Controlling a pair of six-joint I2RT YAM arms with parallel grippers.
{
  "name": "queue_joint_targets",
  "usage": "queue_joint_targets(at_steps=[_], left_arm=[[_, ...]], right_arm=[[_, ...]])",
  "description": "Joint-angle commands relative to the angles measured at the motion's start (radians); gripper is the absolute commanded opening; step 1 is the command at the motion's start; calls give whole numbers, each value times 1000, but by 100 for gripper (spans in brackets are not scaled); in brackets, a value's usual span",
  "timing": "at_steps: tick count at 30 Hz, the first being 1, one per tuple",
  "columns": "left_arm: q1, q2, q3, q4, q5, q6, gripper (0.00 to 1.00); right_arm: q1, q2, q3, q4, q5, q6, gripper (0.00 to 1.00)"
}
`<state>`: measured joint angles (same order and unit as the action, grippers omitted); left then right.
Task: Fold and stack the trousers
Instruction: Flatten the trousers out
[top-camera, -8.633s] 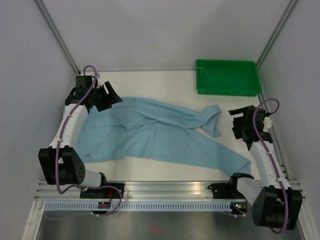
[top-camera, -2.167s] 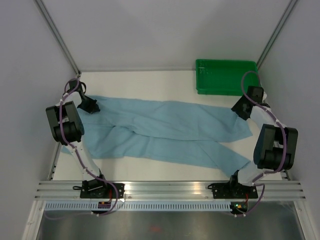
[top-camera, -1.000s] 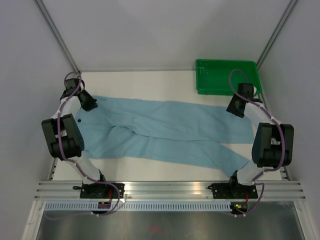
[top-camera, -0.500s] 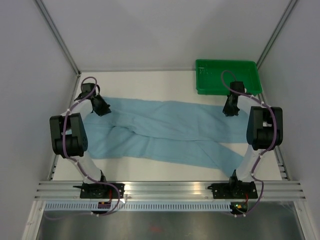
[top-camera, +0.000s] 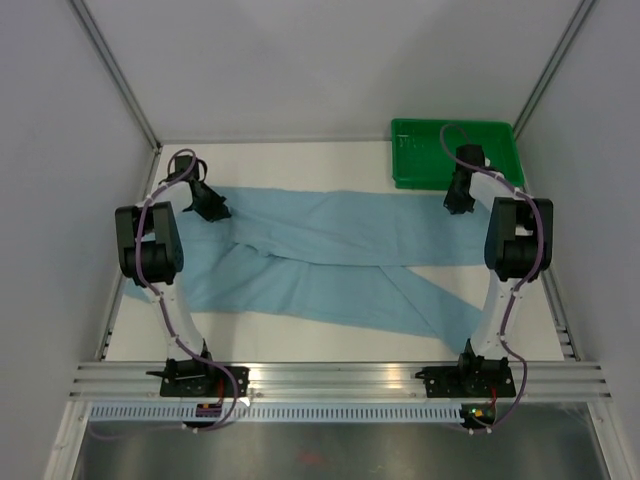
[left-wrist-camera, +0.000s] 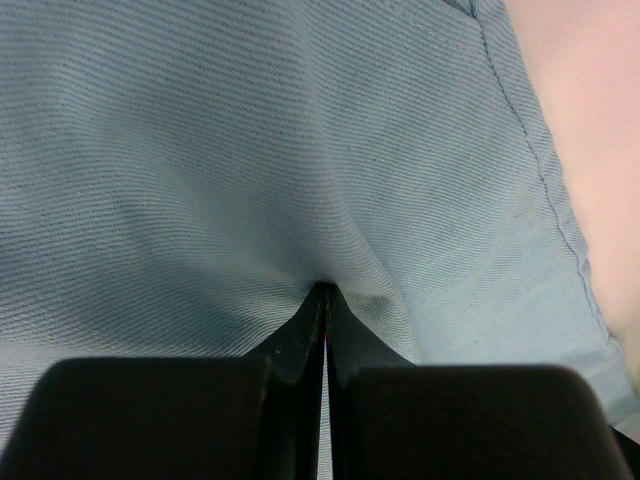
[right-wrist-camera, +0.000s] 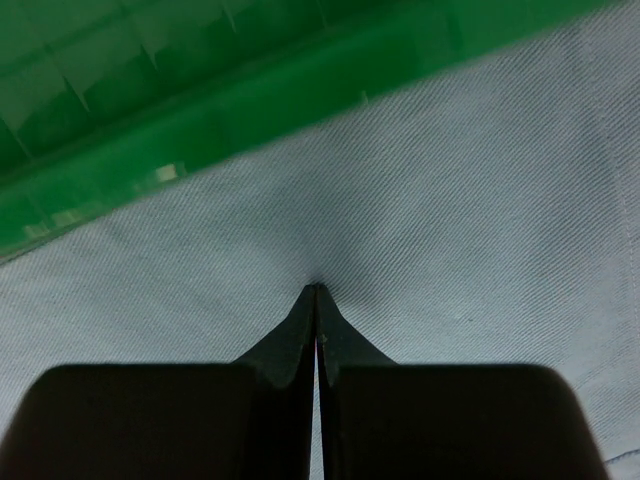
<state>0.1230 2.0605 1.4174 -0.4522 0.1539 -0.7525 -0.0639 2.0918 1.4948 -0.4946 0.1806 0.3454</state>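
Note:
The light blue trousers (top-camera: 330, 250) lie spread across the white table, waist at the left and legs running right. The lower leg slants toward the near right. My left gripper (top-camera: 213, 208) is at the waist's far corner. In the left wrist view it (left-wrist-camera: 325, 291) is shut on the trousers (left-wrist-camera: 200, 150), and the cloth puckers at its tips. My right gripper (top-camera: 457, 203) is at the far leg's end, just in front of the green tray. In the right wrist view it (right-wrist-camera: 316, 288) is shut on the trousers (right-wrist-camera: 450, 200).
The green plastic tray (top-camera: 420, 181) stands at the back right, and its front wall (right-wrist-camera: 200, 110) is close above the right fingertips. Grey walls close in both sides. A metal rail (top-camera: 330, 378) runs along the near edge by the arm bases.
Both grippers have come down to the table. The right gripper has shut on the far leg's end. The far edge of the trousers has been pulled straighter.

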Motion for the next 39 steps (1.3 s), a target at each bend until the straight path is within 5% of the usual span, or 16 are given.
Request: queue_joint_targets(at_steps=[1, 8, 14, 17, 22, 29, 35, 39], left_arm=[[3, 90, 92, 12, -22, -67, 2], [-2, 141, 201, -2, -1, -65, 2], [-2, -45, 129, 20, 10, 76, 4], [-2, -170, 127, 4, 36, 156, 13], [-17, -377, 77, -61, 102, 265, 61], [-103, -641, -196, -158, 116, 292, 66], [-184, -806, -389, -189, 173, 263, 65], [-187, -873, -434, -212, 171, 283, 65]], right_arm=[[-2, 125, 94, -48, 42, 7, 0], [-2, 235, 283, -110, 14, 15, 0], [-2, 94, 222, -113, -62, -9, 0], [-4, -73, 157, -98, -128, -36, 14], [-1, -361, 69, -107, -279, -43, 60], [110, -648, -168, -194, -369, -42, 69], [203, -889, -387, -402, -264, 220, 68], [205, -1193, -653, -374, -245, 641, 68]])
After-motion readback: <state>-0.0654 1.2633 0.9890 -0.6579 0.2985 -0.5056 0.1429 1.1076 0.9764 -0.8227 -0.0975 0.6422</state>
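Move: Both hands' shut fingertips rest on the trousers' upper leg, whose cloth lies about 1 cm below the hand points. Its far edge is about 6 cm straight ahead of the left hand, with the crotch fold some 9 cm back and 6 cm to the right. That edge is about 4 cm straight ahead of the right hand; the green box's middle is roughly 14 cm ahead and 1 cm left, and the lower leg's middle 21 cm back and 22 cm left. Shut fingertips still on the cloth, both hands slide the upper leg forward about 4–5 cm, the right towards the green box. They ease back slightly, lift clear past 20 cm, open wide and draw back over the trousers, sinking again by several centimetres. Meanwhile the left swings right and turns clockwise; the right swings left, its left side tipping up some 20 degrees. ##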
